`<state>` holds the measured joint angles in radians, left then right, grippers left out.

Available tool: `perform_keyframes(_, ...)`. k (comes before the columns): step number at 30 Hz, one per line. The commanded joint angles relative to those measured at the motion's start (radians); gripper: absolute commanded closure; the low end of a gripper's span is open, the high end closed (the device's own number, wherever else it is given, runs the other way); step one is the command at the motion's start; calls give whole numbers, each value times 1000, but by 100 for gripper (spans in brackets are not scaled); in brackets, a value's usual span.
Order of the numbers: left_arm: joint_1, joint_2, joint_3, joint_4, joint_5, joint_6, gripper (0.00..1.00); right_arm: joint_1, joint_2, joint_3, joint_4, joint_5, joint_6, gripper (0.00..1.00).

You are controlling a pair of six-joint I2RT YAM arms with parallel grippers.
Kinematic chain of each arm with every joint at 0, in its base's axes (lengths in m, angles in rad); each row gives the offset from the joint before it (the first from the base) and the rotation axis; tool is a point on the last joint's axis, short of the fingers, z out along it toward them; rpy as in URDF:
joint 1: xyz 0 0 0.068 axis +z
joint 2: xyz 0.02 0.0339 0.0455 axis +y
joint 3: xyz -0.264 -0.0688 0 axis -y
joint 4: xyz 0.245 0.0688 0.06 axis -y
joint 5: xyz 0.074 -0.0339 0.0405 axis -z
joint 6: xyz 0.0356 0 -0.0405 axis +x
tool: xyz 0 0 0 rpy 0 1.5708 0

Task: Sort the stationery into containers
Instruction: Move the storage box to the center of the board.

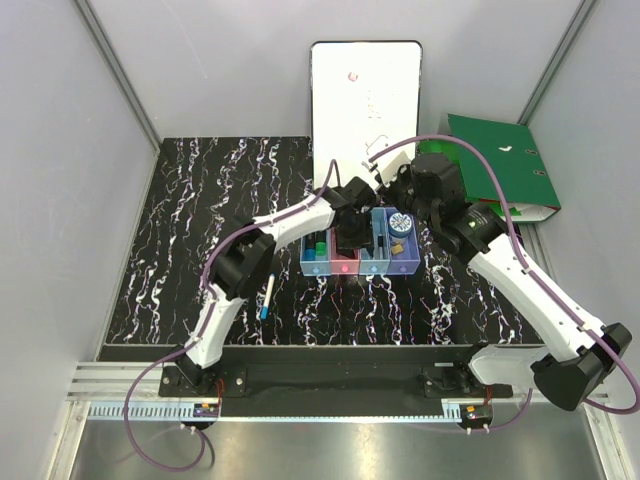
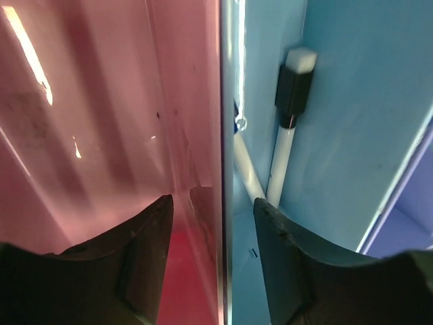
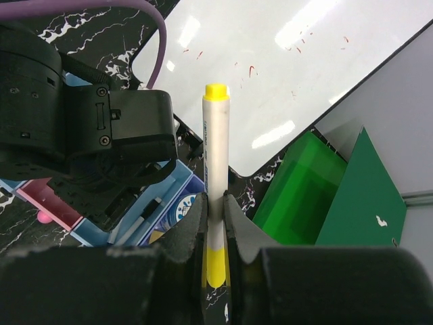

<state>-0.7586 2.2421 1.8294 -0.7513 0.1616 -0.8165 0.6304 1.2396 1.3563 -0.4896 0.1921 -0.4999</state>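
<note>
My left gripper (image 2: 213, 220) hangs open low inside the containers (image 1: 360, 262), one finger in the pink bin (image 2: 101, 135) and the other in the light blue bin (image 2: 352, 101), astride their shared wall. A white pen with a black cap (image 2: 287, 128) lies in that blue bin, and a second white pen (image 2: 247, 172) lies beside it. My right gripper (image 3: 214, 203) is shut on a white pen with yellow ends (image 3: 215, 149), held behind the bins. The blue tape roll (image 1: 401, 222) sits in the purple bin. A green marker (image 1: 318, 245) lies in the leftmost bin. A blue-ended pen (image 1: 266, 298) lies on the table.
The white board (image 1: 366, 100) leans at the back. The green binder (image 1: 505, 165) lies at the back right, close to my right arm. The black marbled table (image 1: 200, 230) stretches to the left of the bins.
</note>
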Motion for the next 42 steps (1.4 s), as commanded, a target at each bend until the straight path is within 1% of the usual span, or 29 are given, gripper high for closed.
perform_keyframes(1, 4, -44, -1, 30, 39, 14, 44, 8, -40, -17, 60, 21, 3, 100)
perform_keyframes(15, 48, -200, -51, 35, 15, 65, 46, 9, -38, -49, 91, 58, -28, 100)
perform_keyframes(21, 71, -282, -61, 35, 22, 119, 44, 9, -38, -71, 106, 72, -22, 100)
perform_keyframes(23, 80, -318, -70, 35, 30, 138, 41, 9, -32, -68, 109, 82, -20, 100)
perform_keyframes(26, 103, -373, -84, 35, 50, 172, 34, 9, -26, -66, 115, 90, -17, 100)
perform_keyframes(27, 111, -389, -87, 36, 59, 180, 30, 9, -25, -65, 115, 92, -11, 100)
perform_keyframes(28, 129, -403, -96, 35, 59, 195, 17, 8, -17, -66, 118, 93, -8, 100)
perform_keyframes(30, 148, -449, -107, 35, 58, 211, 2, 8, -12, -63, 123, 93, 4, 100)
perform_keyframes(34, 226, -538, -151, 35, 52, 227, 1, 9, 14, -60, 126, 107, 44, 100)
perform_keyframes(37, 284, -600, -185, 30, 29, 269, 1, 9, 44, -60, 120, 96, 116, 100)
perform_keyframes(42, 360, -694, -254, 23, -68, 445, 1, 8, 145, -25, 79, 40, 276, 100)
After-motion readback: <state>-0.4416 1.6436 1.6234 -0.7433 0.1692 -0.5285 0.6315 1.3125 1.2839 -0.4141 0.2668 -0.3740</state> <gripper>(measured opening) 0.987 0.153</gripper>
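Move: The left hand's half-open fingers straddle the storage box's middle divider, the box's middle about 1 cm ahead and 3 cm below. From this hand the green-capped marker lies some 10 cm left and 1 cm ahead; the round tin about 10 cm right and 5 cm ahead. For the right hand, holding the yellow-ended marker, the storage box's middle is roughly 2 cm ahead, 7 cm left and 30 cm below. Left hand rises about 19 cm off the divider, swings left 14, opens wide; right, keeping marker, sinks slightly. ##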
